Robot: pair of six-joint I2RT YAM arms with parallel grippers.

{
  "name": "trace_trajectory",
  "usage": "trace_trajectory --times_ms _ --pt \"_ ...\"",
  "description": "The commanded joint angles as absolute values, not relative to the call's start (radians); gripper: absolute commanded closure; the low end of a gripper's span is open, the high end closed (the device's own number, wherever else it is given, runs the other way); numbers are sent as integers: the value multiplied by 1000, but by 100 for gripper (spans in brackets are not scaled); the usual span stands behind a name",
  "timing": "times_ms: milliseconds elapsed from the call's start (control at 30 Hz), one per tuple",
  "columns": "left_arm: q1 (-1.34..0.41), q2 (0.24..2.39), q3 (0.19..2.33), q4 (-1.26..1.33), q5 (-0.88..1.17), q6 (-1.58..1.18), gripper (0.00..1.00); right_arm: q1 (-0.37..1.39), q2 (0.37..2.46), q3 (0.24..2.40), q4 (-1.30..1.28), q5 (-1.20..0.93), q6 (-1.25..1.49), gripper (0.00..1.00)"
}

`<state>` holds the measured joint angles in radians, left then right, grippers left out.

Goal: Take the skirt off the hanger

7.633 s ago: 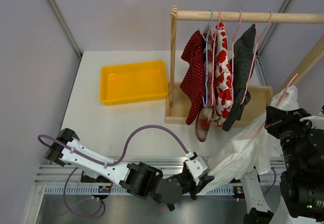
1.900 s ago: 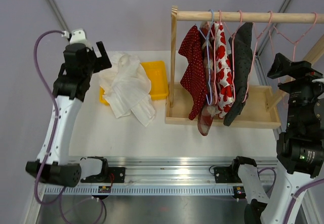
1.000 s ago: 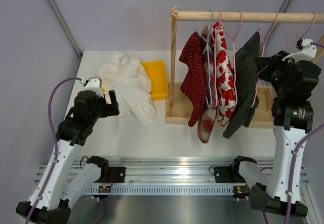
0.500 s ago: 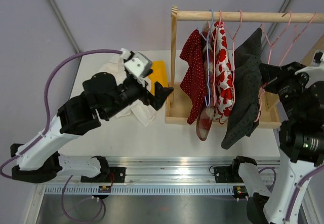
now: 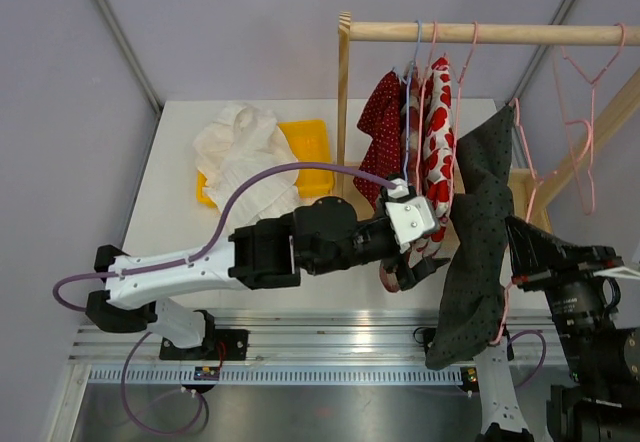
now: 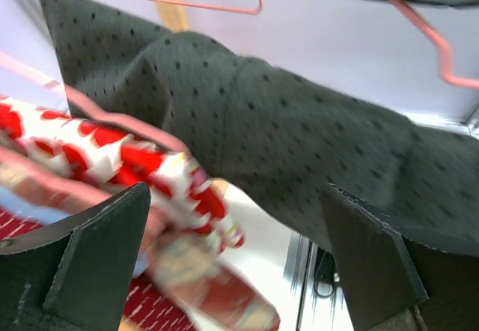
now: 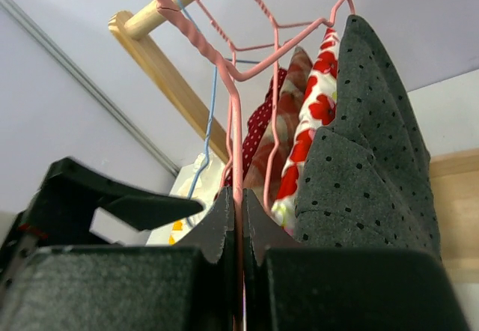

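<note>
The skirt (image 5: 475, 232) is dark grey with black dots and hangs on a pink hanger (image 5: 519, 142), slanting from the rack toward the near left. My right gripper (image 5: 520, 280) is shut on the hanger wire (image 7: 236, 121), and the skirt (image 7: 367, 174) drapes just left of the gripper (image 7: 239, 196). My left gripper (image 5: 425, 260) is open beside the skirt's left edge and holds nothing. In the left wrist view the skirt (image 6: 299, 136) fills the space above that gripper (image 6: 236, 196). I cannot tell whether the hanger's hook is on the rail.
The wooden rail (image 5: 480, 32) carries a red dotted garment (image 5: 385, 112) and a red-and-white floral one (image 5: 437, 122) close to my left gripper. An empty pink hanger (image 5: 580, 132) hangs at the far right. A white cloth (image 5: 245, 162) lies over the yellow tray (image 5: 312, 147).
My right gripper has drawn the hanger and skirt toward the near edge. My left arm has swung right, from near the tray to the skirt, and its jaws have opened.
</note>
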<state>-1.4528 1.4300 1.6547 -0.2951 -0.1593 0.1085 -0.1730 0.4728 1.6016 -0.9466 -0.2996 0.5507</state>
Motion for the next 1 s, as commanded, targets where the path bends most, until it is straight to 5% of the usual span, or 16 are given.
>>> trace_trajectory --times_ms 0,500,533,633,667,700,967 --pt "-1473 1457 1710 -163 -123 156 1 -164 420 1686 -966 -288 589 100" --pt "-1477 1496 1628 51 78 141 1 -68 448 1971 -1118 -356 647 100" --pt "-1477 1496 1623 73 96 130 7 -55 446 1968 -1117 -348 652 100" --pt "-1477 1500 1615 98 139 109 47 -38 442 1968 -1109 -328 657 100" --pt "-1477 1502 1617 97 149 104 84 -37 440 1970 -1108 -321 649 100" --pt "-1477 1503 1615 92 150 88 100 -35 440 1976 -1106 -308 646 100" --pt "-1503 1381 1424 135 203 17 100 -34 448 1973 -1063 -229 582 100"
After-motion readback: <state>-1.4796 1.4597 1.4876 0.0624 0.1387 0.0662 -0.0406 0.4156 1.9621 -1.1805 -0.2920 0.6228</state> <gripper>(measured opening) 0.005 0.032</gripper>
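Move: Just right of the open left gripper hangs the grey dotted skirt on its pink hanger: its middle is some 7 cm to the right, about 2 cm ahead and a touch higher. The red-flowered garment hangs roughly 13 cm ahead of that hand, 2 cm right and 8 cm lower; the checked one some 12 cm ahead, 4 cm left and 12 cm lower. From the right hand, which already pinches the hanger wire, the left gripper is about 14 cm left, level fore and aft, 5 cm lower, and the skirt 8 cm left, 3 cm ahead, 5 cm below. Drawing the hanger back about 13 cm and slightly up, the right hand keeps its pinch on the wire, its fingers tipping up some 10 degrees, then holds nearly still. The left hand eases back and right towards the skirt, rising a little, turning clockwise some 20 degrees; its fingers then shut and pinch a fold of the cloth, and the hand begins to sink. ##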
